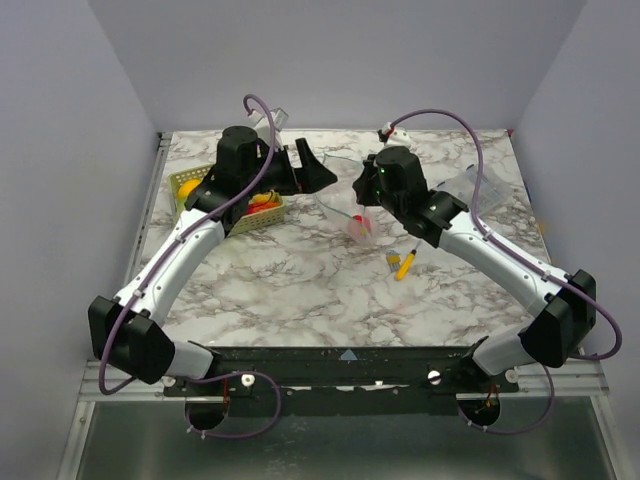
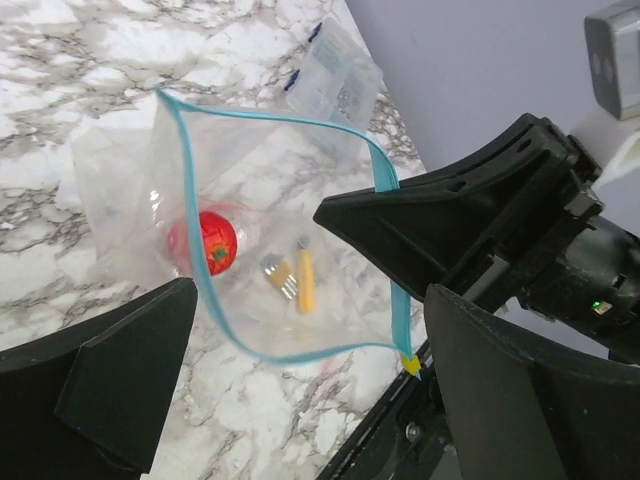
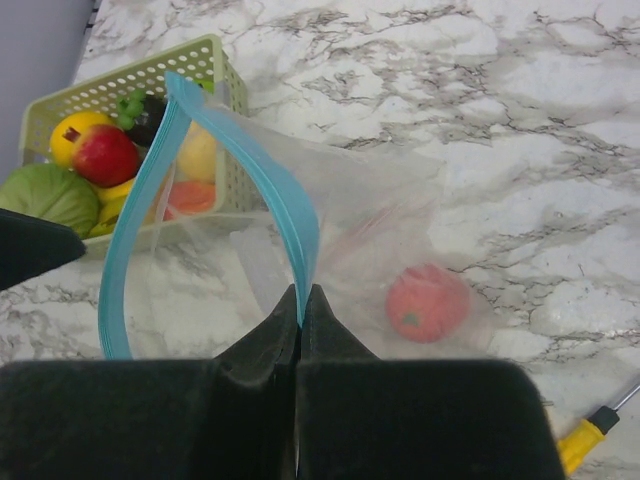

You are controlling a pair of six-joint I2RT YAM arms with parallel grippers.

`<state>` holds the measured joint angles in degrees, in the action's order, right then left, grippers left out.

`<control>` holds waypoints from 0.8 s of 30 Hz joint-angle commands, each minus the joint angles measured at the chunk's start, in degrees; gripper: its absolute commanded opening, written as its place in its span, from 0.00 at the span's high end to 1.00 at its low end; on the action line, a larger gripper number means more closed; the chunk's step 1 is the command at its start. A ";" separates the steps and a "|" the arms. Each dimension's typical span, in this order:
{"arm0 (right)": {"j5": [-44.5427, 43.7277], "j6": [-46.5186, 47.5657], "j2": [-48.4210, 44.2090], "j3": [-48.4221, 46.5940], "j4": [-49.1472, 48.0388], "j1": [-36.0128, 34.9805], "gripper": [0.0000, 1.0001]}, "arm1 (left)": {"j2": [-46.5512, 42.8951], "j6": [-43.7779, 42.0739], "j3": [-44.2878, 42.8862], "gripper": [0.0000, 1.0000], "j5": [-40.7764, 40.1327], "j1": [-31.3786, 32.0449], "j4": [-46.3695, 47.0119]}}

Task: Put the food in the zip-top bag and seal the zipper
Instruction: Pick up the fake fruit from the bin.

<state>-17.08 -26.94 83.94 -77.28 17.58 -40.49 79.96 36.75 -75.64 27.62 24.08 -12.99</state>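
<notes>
The clear zip-top bag (image 2: 270,170) hangs with its mouth held wide, and its light-blue zipper (image 2: 178,130) forms an open loop. My right gripper (image 3: 300,292) is shut on the zipper strip (image 3: 290,215) and holds that edge up. A red toy tomato (image 3: 425,303) lies inside the bag on the table. My left gripper (image 2: 310,305) stands open just outside the bag's mouth, with nothing between its fingers. More food sits in the green basket (image 3: 215,55): a red apple (image 3: 103,155), a green cabbage (image 3: 45,195) and yellow and orange pieces.
A screwdriver with a yellow handle (image 1: 403,263) lies on the marble right of the bag. A smaller clear plastic piece (image 1: 465,185) lies at the back right. The basket (image 1: 190,183) stands at the back left, under my left arm.
</notes>
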 commanded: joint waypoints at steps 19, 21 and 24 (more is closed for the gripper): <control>-2.10 2.52 -0.37 1.52 -0.96 0.24 1.00 | 15.50 5.99 -5.88 0.03 -16.93 -20.74 -11.99; -1.60 2.72 -0.59 1.69 -0.97 0.24 1.00 | 18.76 6.16 -7.43 0.02 -16.63 -21.46 -11.59; -1.72 2.70 -0.80 1.92 -1.10 0.25 1.00 | 24.40 5.80 -8.84 0.03 -17.27 -22.53 -8.87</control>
<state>-18.00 -25.19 83.94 -76.12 17.58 -40.49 98.91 43.48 -80.99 13.45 3.42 -23.07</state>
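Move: The yellow pear in the bin lies about 16 cm ahead of my left hand, 16 cm to its left and some 25 cm below. The red papaya is about 6 cm nearer me than the pear, level with it sideways; the bananas lie about 11 cm ahead and 25 cm left of this hand. The bagged tomato is 5 cm ahead, 11 cm right. From my right hand, the pear is roughly 14 cm ahead, 27 cm left, 20 cm lower. I swing my empty left hand away from the bag's mouth, rising slightly as it goes left, then curve it forward and steeply down over the bin towards the yellow pear: about 17 cm left, 12 forward and 14 down in all. The wrist turns some 35 degrees counter-clockwise and tips down, fingers staying wide open. My right hand keeps its pinch on the bag's rim. ##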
